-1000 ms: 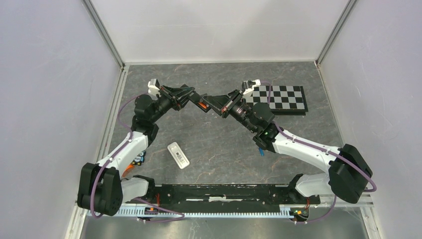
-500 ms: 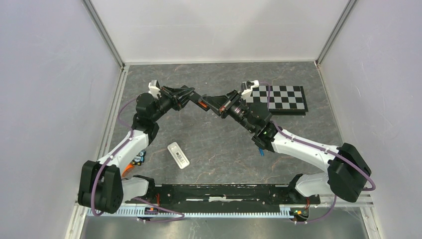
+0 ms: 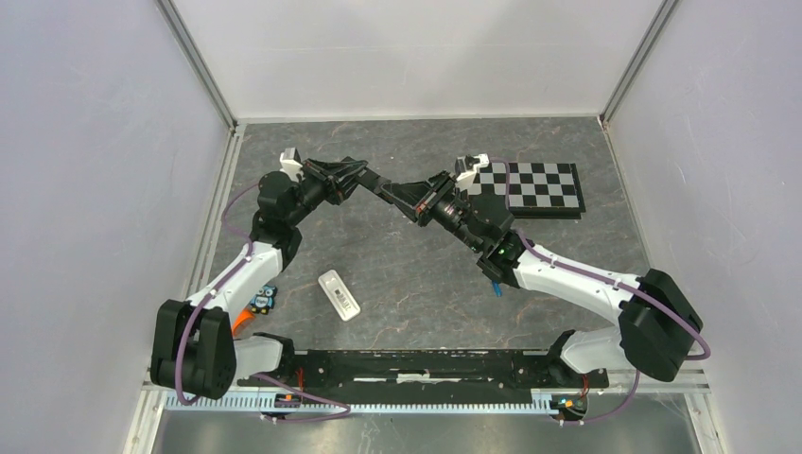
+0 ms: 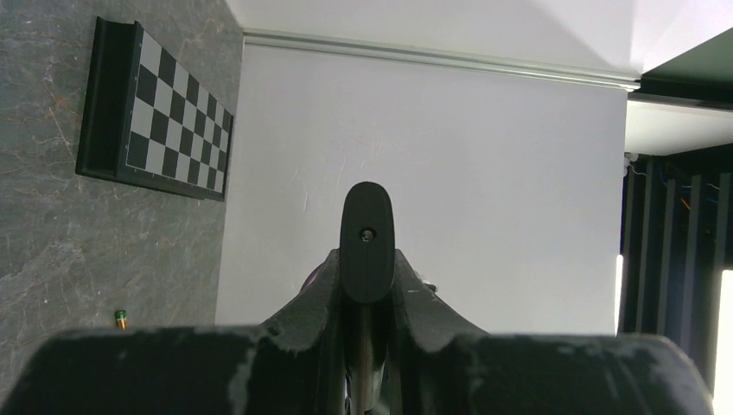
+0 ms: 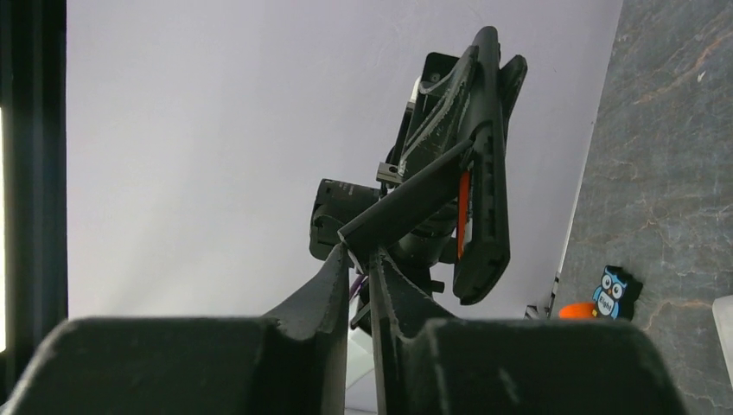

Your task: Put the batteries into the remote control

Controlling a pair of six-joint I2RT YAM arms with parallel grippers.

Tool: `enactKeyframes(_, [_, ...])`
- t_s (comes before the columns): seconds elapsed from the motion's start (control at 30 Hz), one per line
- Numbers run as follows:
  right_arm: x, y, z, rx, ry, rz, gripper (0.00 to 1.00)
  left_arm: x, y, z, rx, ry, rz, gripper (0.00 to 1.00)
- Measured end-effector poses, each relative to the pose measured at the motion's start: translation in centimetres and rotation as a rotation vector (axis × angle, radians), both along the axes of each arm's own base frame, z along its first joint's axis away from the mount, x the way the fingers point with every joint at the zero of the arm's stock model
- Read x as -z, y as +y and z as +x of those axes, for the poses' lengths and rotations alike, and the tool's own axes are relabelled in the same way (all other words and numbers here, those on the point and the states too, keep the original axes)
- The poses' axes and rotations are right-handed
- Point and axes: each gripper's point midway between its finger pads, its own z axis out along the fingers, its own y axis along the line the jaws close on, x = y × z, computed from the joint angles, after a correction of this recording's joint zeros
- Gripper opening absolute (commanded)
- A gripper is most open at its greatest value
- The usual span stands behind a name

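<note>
My left gripper (image 3: pixel 352 176) is shut on a black remote control (image 3: pixel 371 183) and holds it up off the table. In the left wrist view the remote's rounded end (image 4: pixel 367 225) stands between the fingers. The right wrist view shows the remote (image 5: pixel 488 173) with its back open and an orange battery (image 5: pixel 464 212) seated in it. A thin black battery cover (image 5: pixel 406 203) slants out from the remote. Its free end lies between the tips of my right gripper (image 5: pixel 359 252), which stand only a sliver apart. A brownish-gold battery (image 4: pixel 122 319) lies on the table, and a blue one (image 3: pixel 496 287) shows under the right arm.
A white remote-like device (image 3: pixel 339 294) lies on the grey table (image 3: pixel 426 274) near the front. A checkerboard (image 3: pixel 534 186) sits at the back right. An owl block (image 3: pixel 266 300) and an orange object (image 3: pixel 248 313) lie by the left arm. Walls enclose three sides.
Both grippers have shifted only slightly to the left. The orange battery that showed between them from above is now covered.
</note>
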Motion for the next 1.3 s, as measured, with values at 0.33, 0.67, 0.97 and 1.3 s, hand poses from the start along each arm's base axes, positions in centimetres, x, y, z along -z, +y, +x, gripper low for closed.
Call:
enactKeyframes(0.33, [0.9,-0.2,0.0,-0.010,0.034,-0.030,0.24,-0.1,0.3,0.4,-0.024,-0.003,-0.001,0.02])
enactKeyframes(0.67, [1.5,-1.5,1.2,0.029,0.063,-0.058,0.30,-0.1,0.4,0.2,-0.026,0.001,0.001,0.02])
enactKeyframes(0.97, [1.9,-1.6,1.0,0.019,0.074,-0.071,0.33,-0.2,0.6,0.2,-0.042,0.001,0.008,0.02])
enactKeyframes(1.3, [2.8,-2.7,0.8,0.029,0.097,-0.093,0.37,0.7,0.3,0.1,-0.033,0.022,0.036,0.02])
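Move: Right at the fingertips of the right hand is the raised end of the black battery cover, its other end on the remote. The battery compartment it should close lies about 1 cm ahead, 1 cm left and 4 cm below; from the left hand, which grips the remote, 3 cm back and 4 cm right. On the table, some 32 cm below the right hand, a white remote lies 15 cm back and 11 cm left, a blue battery 14 cm back and 20 cm right. Sinking nearly 3 cm towards the remote, the right hand spreads its barely parted fingers to about a third open and lets go of the battery cover's raised end, edging some 3 cm to its right, mostly midway and at the end, while the fingers tip slightly down. The left hand keeps the remote gripped and nearly still. ##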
